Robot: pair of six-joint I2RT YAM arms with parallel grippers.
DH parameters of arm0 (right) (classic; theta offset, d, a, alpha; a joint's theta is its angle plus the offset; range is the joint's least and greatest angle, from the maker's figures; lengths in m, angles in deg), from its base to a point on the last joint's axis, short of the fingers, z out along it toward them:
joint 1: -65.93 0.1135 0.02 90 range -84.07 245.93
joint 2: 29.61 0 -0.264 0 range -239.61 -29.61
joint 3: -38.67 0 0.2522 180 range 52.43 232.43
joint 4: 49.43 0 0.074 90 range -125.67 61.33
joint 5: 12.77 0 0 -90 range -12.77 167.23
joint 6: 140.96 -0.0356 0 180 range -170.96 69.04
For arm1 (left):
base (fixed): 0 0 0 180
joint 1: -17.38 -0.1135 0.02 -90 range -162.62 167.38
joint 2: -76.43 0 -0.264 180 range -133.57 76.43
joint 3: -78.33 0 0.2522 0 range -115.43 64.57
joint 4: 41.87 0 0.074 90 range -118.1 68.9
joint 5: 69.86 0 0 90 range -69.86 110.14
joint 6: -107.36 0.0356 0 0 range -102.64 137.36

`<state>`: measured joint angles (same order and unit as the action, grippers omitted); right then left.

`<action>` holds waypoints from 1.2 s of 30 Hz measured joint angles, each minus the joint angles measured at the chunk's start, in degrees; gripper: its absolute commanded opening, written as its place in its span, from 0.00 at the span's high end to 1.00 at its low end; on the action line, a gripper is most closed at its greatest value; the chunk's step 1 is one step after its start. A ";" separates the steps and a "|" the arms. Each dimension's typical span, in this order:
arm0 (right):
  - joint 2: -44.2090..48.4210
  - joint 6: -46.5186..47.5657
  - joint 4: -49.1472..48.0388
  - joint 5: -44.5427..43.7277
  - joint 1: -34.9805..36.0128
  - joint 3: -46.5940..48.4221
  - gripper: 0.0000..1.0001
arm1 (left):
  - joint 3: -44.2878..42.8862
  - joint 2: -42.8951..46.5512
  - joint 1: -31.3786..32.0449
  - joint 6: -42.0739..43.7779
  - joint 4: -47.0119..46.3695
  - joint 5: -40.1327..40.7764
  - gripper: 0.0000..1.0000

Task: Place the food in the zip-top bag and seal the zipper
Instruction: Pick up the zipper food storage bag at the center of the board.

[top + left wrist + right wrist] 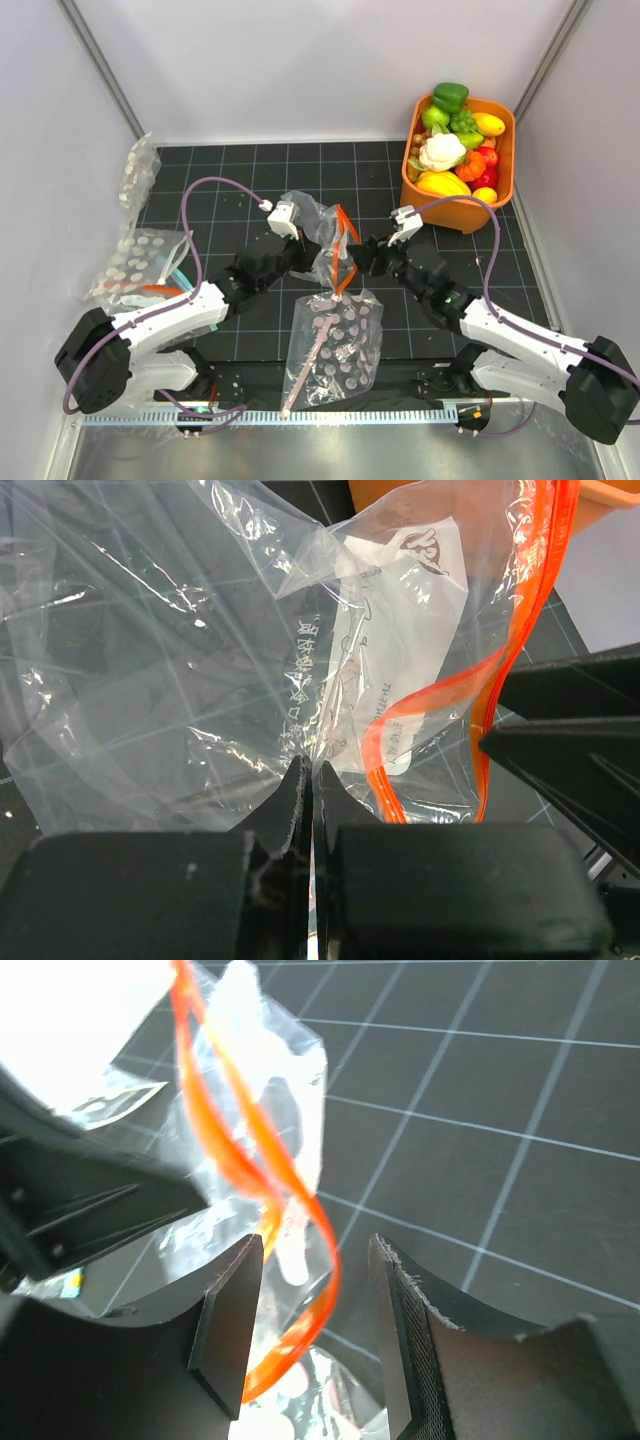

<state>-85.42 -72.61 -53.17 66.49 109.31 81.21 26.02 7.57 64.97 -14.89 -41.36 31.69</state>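
Observation:
The zip-top bag (318, 222) hangs crumpled above the mat's middle, its clear plastic (180, 680) pinched in my left gripper (303, 246) (312, 767), which is shut on it. The orange-red zipper (346, 232) (430, 695) (300, 1200) curls down along the bag's mouth. My right gripper (357, 250) (317, 1252) stands open beside the bag, with a loop of the zipper passing between its fingers and not pinched. The food lies in an orange basket at the back right: white cauliflower (441, 152), green bell pepper (450, 95), orange round piece (470, 165).
The orange basket (506, 150) holds several other toy fruits. A pink-dotted bag (335, 345) lies flat at the front centre, just under the held bag. White-dotted bags (140, 260) and another clear bag (138, 170) lie at the left. White walls close in both sides.

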 measured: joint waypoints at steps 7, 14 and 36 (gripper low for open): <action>-0.39 -0.22 -3.56 4.87 0.00 -2.36 0.52 | -0.02 0.15 0.00 -0.02 0.98 0.85 1.00; -3.87 -0.92 -3.82 5.18 0.00 -2.27 0.93 | 0.00 3.04 0.00 -0.02 0.87 1.55 1.00; -7.93 -2.54 0.79 3.78 0.09 2.56 0.99 | -7.19 -0.24 15.58 14.34 7.56 12.26 0.26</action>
<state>-93.36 -75.14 -52.38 70.27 109.40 83.76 18.83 7.33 80.56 -0.55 -33.80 43.95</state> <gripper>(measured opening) 0.042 0.745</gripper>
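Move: Just off the right fingertips, about 2 cm to their left and 3 cm below, is the right-hand orange lip of the zipper food storage bag. The bag body hangs some 7 cm left of that hand and 3 cm ahead. The left hand still pinches the clear film; the zipper's near end lies about 6 cm back, 5 cm right and 5 cm below it. From the right hand, the dotted bag is some 14 cm back, 4 cm left and 14 cm below. Down about 3 cm and 2 cm left goes the right hand, closing its half-open fingers to pinch the near right-hand orange lip, and it keeps that hold. The left hand first lifts about 2 cm with the film, then opens wide, lets go, and draws back some 5 cm and to the right, slightly higher, tilting its left side up, towards the zipper's near end. ##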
